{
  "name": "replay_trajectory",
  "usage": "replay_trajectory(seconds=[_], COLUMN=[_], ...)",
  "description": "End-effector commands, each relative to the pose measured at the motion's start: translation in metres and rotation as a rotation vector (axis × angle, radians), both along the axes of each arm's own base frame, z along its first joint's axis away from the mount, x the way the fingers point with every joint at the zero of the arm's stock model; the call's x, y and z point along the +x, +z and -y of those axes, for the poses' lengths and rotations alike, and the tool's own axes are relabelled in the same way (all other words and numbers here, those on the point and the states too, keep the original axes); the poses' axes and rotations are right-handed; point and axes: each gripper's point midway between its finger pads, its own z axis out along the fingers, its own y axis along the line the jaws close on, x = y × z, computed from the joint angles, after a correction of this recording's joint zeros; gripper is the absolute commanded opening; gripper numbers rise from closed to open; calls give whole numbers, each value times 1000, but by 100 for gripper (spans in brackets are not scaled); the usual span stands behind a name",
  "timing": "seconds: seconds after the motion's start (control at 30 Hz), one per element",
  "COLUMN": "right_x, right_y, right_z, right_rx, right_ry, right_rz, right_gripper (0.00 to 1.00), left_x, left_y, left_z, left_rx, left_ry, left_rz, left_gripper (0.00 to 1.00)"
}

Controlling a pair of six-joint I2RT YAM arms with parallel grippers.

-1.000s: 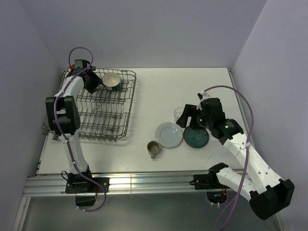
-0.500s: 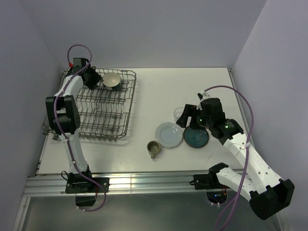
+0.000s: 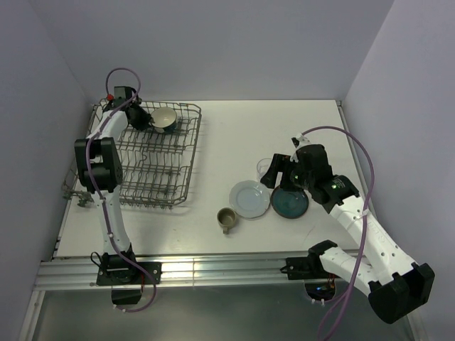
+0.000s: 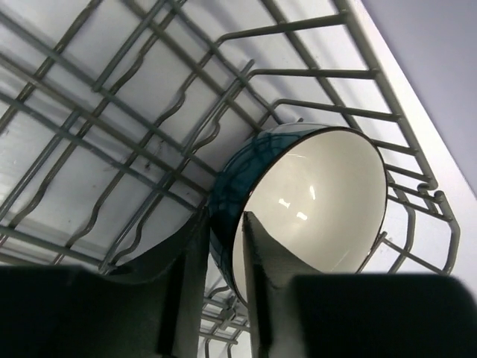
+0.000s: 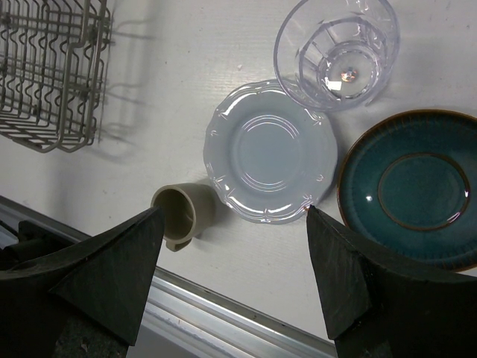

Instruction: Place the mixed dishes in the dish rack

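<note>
The cream-inside dark-rimmed bowl (image 3: 165, 118) lies tilted on its side in the far corner of the grey wire dish rack (image 3: 153, 160). My left gripper (image 3: 142, 117) is shut on its rim, one finger inside and one outside; the left wrist view shows the gripper (image 4: 223, 224), the bowl (image 4: 313, 194) and the rack wires (image 4: 313, 73). My right gripper (image 3: 279, 174) is open and empty, hovering (image 5: 232, 211) over the clear glass tumbler (image 5: 335, 48), pale blue plate (image 5: 272, 153), dark teal plate (image 5: 410, 190) and olive-brown mug (image 5: 182, 216), which stands upright.
The tumbler (image 3: 264, 169), pale blue plate (image 3: 249, 198), teal plate (image 3: 290, 202) and mug (image 3: 227, 219) sit together on the white table right of the rack. The rack's near corner shows in the right wrist view (image 5: 52, 67). An aluminium rail (image 3: 213, 273) runs along the table's near edge.
My left gripper shifted slightly at the rack's far corner. The right arm and the dishes on the table have not moved.
</note>
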Motion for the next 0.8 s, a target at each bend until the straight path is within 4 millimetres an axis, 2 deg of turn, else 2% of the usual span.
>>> replay_trajectory(seconds=[0.0,0.07,0.1,0.13,0.2,0.23,0.27,0.3,0.37,0.47,0.57,0.63,0.7,0.77], right_x=[9,9,9,9,9,9,9,9,9,9,9,9,9,10], right_y=[10,10,10,10,10,10,10,10,10,9,7,7,6,7], right_z=[0,0,1,1,2,2,1,2,0,-1,-2,-3,-3,-6], right_rx=[12,13,10,8,5,3,5,6,12,19,19,23,24,35], right_ry=[-15,-16,-15,-19,-20,-20,-18,-20,-15,-12,-8,-3,-2,11], right_rz=[46,47,47,50,46,47,48,47,48,48,45,43,43,49], right_gripper=[84,84,84,84,84,84,84,84,84,84,84,84,84,84], left_x=[17,20,20,19,18,16,14,12,5,-8,-26,-36,-45,-50], left_y=[21,25,28,29,37,38,40,45,48,67,103,112,126,131], left_z=[11,16,15,15,6,3,19,9,3,-14,-33,-46,-51,-54], left_rx=[30,41,55,64,104,118,123,170,219,336,457,534,583,612], left_ry=[-31,-37,-31,-30,-6,-1,-29,8,31,106,195,247,257,257], left_rz=[66,72,74,73,81,79,79,77,68,85,121,119,121,106], left_gripper=[28,19,11,8,0,0,0,0,0,0,0,0,0,0])
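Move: The left gripper's open fingers straddle the near-left rim of the bowl in the rack; the bowl's middle lies about 4 cm ahead, 5 cm right and some 2 cm below. The rack's far rail runs roughly 9 cm straight ahead, its right rail about 19 cm to the right, level fore and aft, both near hand height. From the idle right hand the bowl is some 34 cm ahead, 43 cm left and 12 cm lower. Close the left gripper on the bowl's rim, one finger inside and one outside, easing about 1 cm to the right as the fingers shut. Then, keeping the pinch, lift the bowl some 6 cm while drawing it back about 4 cm and left 4 cm, away from the far rail, rolling the wrist about 30 degrees so its left side rises. ##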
